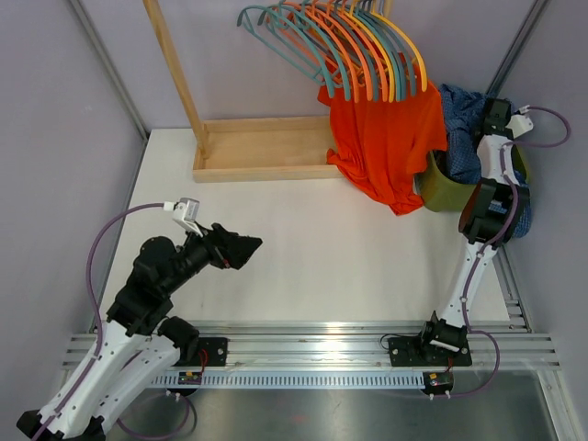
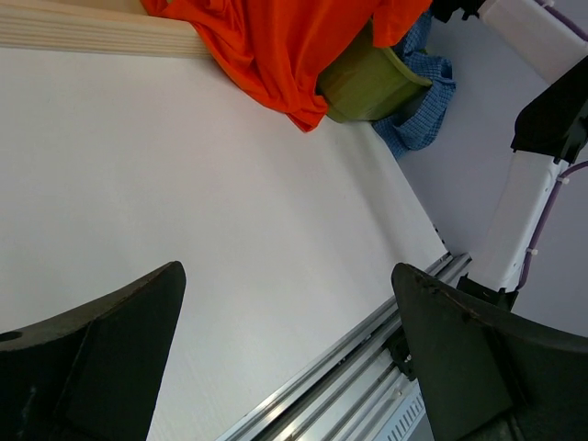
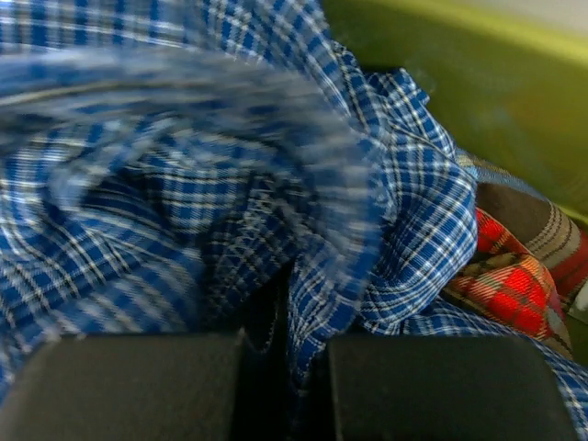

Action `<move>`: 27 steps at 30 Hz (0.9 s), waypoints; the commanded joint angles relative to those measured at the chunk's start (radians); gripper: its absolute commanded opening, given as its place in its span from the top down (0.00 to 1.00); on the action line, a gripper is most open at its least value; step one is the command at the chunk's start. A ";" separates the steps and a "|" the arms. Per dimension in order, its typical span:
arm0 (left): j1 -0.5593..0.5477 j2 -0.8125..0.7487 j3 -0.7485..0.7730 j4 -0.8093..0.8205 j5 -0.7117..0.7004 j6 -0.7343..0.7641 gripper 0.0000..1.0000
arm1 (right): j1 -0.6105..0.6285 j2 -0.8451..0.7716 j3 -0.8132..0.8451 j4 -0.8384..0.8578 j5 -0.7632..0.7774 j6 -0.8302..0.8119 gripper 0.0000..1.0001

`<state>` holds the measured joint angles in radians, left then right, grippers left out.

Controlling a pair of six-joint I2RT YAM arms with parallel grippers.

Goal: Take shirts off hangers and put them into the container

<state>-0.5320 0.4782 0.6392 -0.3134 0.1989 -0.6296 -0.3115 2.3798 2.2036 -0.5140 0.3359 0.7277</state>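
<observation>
An orange-red shirt (image 1: 386,138) hangs from the bunch of orange, teal and yellow hangers (image 1: 358,46) and drapes to the table next to the olive-green container (image 1: 439,186). A dark blue check shirt (image 3: 184,184) fills the right wrist view. My right gripper (image 3: 285,344) is shut on a fold of it, inside the container (image 3: 478,83). A red plaid shirt (image 3: 503,276) lies under it. My left gripper (image 2: 294,349) hangs open over bare table, well left of the shirts, with nothing between its fingers (image 2: 110,358).
The flat wooden base frame (image 1: 262,147) with its upright post lies at the back, left of the orange shirt. The right arm (image 1: 491,207) reaches along the right wall. A metal rail (image 1: 322,344) runs along the near table edge.
</observation>
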 commanded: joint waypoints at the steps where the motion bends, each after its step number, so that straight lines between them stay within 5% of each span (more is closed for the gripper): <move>1: 0.000 -0.032 -0.010 0.063 0.036 -0.024 0.01 | 0.034 0.045 -0.061 -0.155 -0.014 -0.060 1.00; 7: 0.000 -0.102 -0.045 0.054 0.033 -0.054 0.01 | 0.049 0.240 0.154 -0.342 0.011 -0.178 1.00; 9: 0.000 -0.131 -0.058 0.051 0.033 -0.064 0.01 | 0.049 0.310 0.267 -0.421 -0.032 -0.204 0.79; 10: 0.000 -0.138 -0.059 0.048 0.031 -0.067 0.01 | 0.048 0.323 0.293 -0.441 -0.041 -0.214 0.46; 13: 0.000 -0.153 -0.053 0.034 0.030 -0.059 0.01 | 0.048 0.274 0.308 -0.434 -0.078 -0.215 0.29; 17: 0.000 -0.151 -0.039 0.020 0.031 -0.051 0.01 | 0.049 0.049 0.127 -0.255 -0.081 -0.212 0.04; 24: 0.000 -0.142 -0.047 0.039 0.031 -0.055 0.01 | 0.060 -0.388 -0.051 0.084 0.081 -0.274 0.01; 27: 0.000 -0.136 -0.055 0.056 0.040 -0.058 0.01 | 0.074 -0.494 -0.114 0.089 0.193 -0.310 0.00</move>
<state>-0.5320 0.3355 0.5804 -0.3122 0.2066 -0.6823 -0.2577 2.0552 2.1132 -0.5293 0.4000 0.4805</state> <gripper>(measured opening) 0.987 0.993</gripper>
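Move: The right hand holds the blue checked shirt shut between its fingers, deep in the far right part of the green container, whose middle lies about 8 cm back, 9 cm left and 4 cm below it. The orange shirt hangs some 33 cm left of this hand, 8 cm nearer the base and 8 cm higher. From the idle left hand the container is about 32 cm ahead, 54 cm right and 17 cm lower. Downward first: the right hand takes the held shirt some 4 cm deeper into the container, edging forward about 1 cm and tipping its fingers roughly 10 degrees further down. Near the bottom of that push the fingers spread wide and let go of the cloth, then the hand climbs ever faster, about 19 cm, drawing back some 5 cm and slightly left. ##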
